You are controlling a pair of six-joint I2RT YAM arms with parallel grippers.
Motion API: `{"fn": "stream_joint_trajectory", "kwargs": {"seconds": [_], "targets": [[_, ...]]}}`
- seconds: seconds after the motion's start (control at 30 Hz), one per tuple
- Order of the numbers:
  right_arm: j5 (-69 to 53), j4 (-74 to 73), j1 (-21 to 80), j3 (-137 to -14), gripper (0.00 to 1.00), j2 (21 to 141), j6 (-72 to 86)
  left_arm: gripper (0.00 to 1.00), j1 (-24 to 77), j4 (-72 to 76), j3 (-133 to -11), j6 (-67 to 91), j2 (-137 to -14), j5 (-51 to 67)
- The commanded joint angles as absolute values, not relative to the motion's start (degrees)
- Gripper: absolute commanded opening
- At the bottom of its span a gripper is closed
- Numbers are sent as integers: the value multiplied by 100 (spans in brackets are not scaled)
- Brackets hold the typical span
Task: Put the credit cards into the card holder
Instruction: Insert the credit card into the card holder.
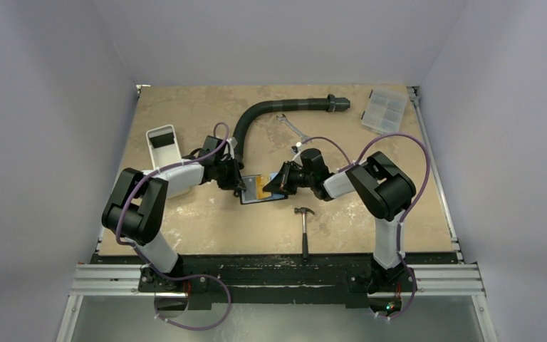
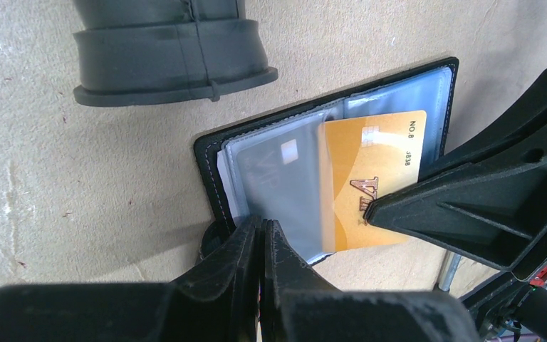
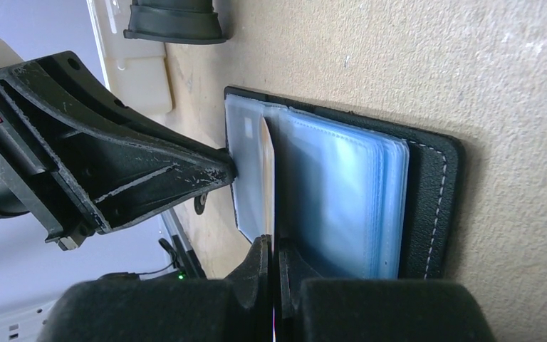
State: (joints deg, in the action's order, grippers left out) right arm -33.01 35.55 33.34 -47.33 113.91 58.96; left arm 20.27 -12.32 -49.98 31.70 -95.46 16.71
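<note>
The black card holder (image 1: 248, 200) lies open on the table between both arms, its clear pockets (image 2: 281, 189) fanned out. A gold credit card (image 2: 377, 167) sits partly inside one pocket, only a narrow strip of it behind the plastic. My right gripper (image 3: 274, 246) is shut on that card's edge, and the card (image 3: 267, 167) runs edge-on from its jaws into the pockets. My left gripper (image 2: 263, 224) is shut on the near edge of a clear pocket. In the top view the left gripper (image 1: 241, 187) and right gripper (image 1: 275, 187) meet over the holder.
A black corrugated hose (image 1: 271, 110) curves behind the holder, its end (image 2: 171, 50) close to it. A wrench (image 1: 293, 128) lies behind, a hammer (image 1: 305, 226) in front. A white tray (image 1: 164, 146) stands left, a clear compartment box (image 1: 384, 110) far right.
</note>
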Motion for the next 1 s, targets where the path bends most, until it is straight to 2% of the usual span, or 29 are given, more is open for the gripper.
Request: {"fn": "stream_joint_trajectory", "kwargs": {"seconds": [0.0,0.37,0.57,0.73,0.83,0.97], "targets": [[-3549,3347,3410,-4660,0,11260,5794,0,2004,-1165,-4906,3057,-9567,1600],[-3424,3732,3625,-5114,0,11732,6107,0,2004,-1040,-4845,3113,-9589,1754],[-3084,4824,3650,-4464,6,11546,6841,0,2004,-998,-4758,3145,-9515,1841],[-3099,4820,3693,-4460,21,11592,6849,0,2004,-967,-4681,3203,-9417,1870],[-2917,3631,3664,-4680,37,11282,5874,0,2004,-982,-4630,3186,-9366,1849],[-2707,2624,3665,-4812,46,10967,5221,0,2004,-960,-4606,3193,-9380,1851]]}}
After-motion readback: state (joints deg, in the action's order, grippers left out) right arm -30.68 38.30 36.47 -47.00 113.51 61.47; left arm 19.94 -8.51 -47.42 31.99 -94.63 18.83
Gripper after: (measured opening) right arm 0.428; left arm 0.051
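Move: The right hand already pinches the gold credit card, whose middle is about 1 cm to its left and 1 cm ahead. The clear sleeve on the holder's left page, where the card goes, lies some 4 cm to the right hand's left and 1 cm lower. The black hose's end is about 8 cm ahead and 8 cm left, the hammer head about 6 cm back and 11 cm right. From the left hand, the sleeve is roughly 4 cm right and 1 cm below. The right hand pushes the card about 2 cm left into the sleeve, easing slightly back, then opens its fingers. ##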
